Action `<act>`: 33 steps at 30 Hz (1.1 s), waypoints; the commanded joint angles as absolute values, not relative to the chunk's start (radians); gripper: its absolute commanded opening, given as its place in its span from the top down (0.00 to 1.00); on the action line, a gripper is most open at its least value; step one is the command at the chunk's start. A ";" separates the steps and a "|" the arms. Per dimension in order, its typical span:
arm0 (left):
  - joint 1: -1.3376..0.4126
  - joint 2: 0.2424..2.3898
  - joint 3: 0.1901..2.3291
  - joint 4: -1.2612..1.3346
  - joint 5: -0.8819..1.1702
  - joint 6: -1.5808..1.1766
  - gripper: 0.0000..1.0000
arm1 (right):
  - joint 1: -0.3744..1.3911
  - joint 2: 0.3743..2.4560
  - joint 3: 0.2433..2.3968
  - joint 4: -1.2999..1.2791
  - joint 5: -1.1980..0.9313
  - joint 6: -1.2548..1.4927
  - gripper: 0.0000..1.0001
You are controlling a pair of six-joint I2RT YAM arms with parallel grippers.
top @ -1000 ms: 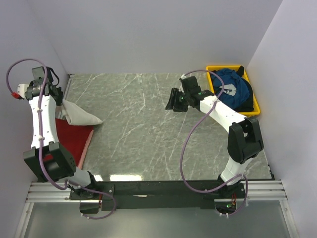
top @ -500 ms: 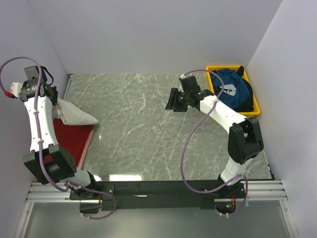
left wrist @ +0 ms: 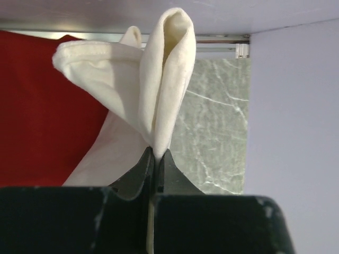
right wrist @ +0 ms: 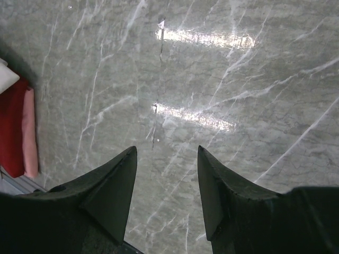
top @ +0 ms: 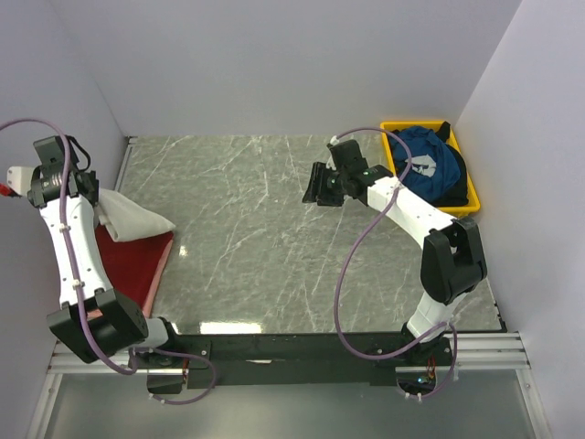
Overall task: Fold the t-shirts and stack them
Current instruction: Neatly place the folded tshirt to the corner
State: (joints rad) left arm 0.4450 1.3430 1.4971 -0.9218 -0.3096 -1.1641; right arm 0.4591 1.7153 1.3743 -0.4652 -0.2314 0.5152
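Note:
The cream-white t-shirt (top: 135,218) hangs bunched from my left gripper (top: 95,196), which is shut on a fold of it (left wrist: 161,79) at the table's far left; in the left wrist view the left gripper (left wrist: 157,153) pinches the cloth between its tips. The cloth's lower end rests on the folded dark red t-shirt (top: 128,263), which lies flat by the left wall. The blue t-shirt with a white print (top: 425,163) lies heaped in the yellow tray (top: 468,207) at the back right. My right gripper (top: 316,187) hovers open over bare table, nothing between its fingers (right wrist: 117,180).
White walls close in on the left, back and right. The marble tabletop (top: 256,229) spreads between the two arms. The right wrist view shows the red t-shirt (right wrist: 11,127) far off at its left edge.
My left arm has swung left and nearer, pulling the cream-white t-shirt leftward over the red one. The right gripper has barely moved.

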 commanded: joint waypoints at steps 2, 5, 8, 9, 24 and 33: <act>0.477 1.249 1.422 -0.870 -0.301 -1.146 0.99 | 0.479 1.661 1.385 -0.459 -0.219 0.509 0.44; 0.498 1.197 1.352 -0.865 -0.310 -1.137 0.99 | 0.494 1.663 1.385 -0.460 -0.215 0.505 0.44; 0.520 1.131 1.266 -0.876 -0.331 -1.135 0.99 | 0.515 1.666 1.382 -0.466 -0.207 0.502 0.44; 0.535 1.109 1.237 -0.868 -0.330 -1.132 0.99 | 0.523 1.667 1.382 -0.468 -0.206 0.499 0.44; 0.607 0.690 0.851 -0.923 -0.439 -1.115 0.00 | 0.607 1.579 1.232 -0.443 -0.170 0.480 0.43; 0.606 0.744 0.897 -0.862 -0.302 -1.022 0.01 | 0.607 1.513 1.186 -0.426 -0.155 0.489 0.43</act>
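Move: Below the left hand, which still pinches the white t-shirt by one edge and lets it hang, lies the red shirt pile at the table's near left corner: its middle is about 8 cm back and 24 cm down, with no sideways offset. The pink shirt sticks out from under it, centred some 10 cm back from the hand and 1 cm right. From the right hand, the red pile lies roughly 60 cm left and 12 cm back, 12 cm lower. Drawing back about 16 cm and sinking some 9 cm, the left hand trails the white t-shirt over the red pile, turning roughly 10 degrees counter-clockwise. Near the end of the pull the shut fingers spring wide open and let the shirt go; the hand then stops above it and eases slightly forward. The empty right hand drifts about 7 cm back and a little left, still half open. ##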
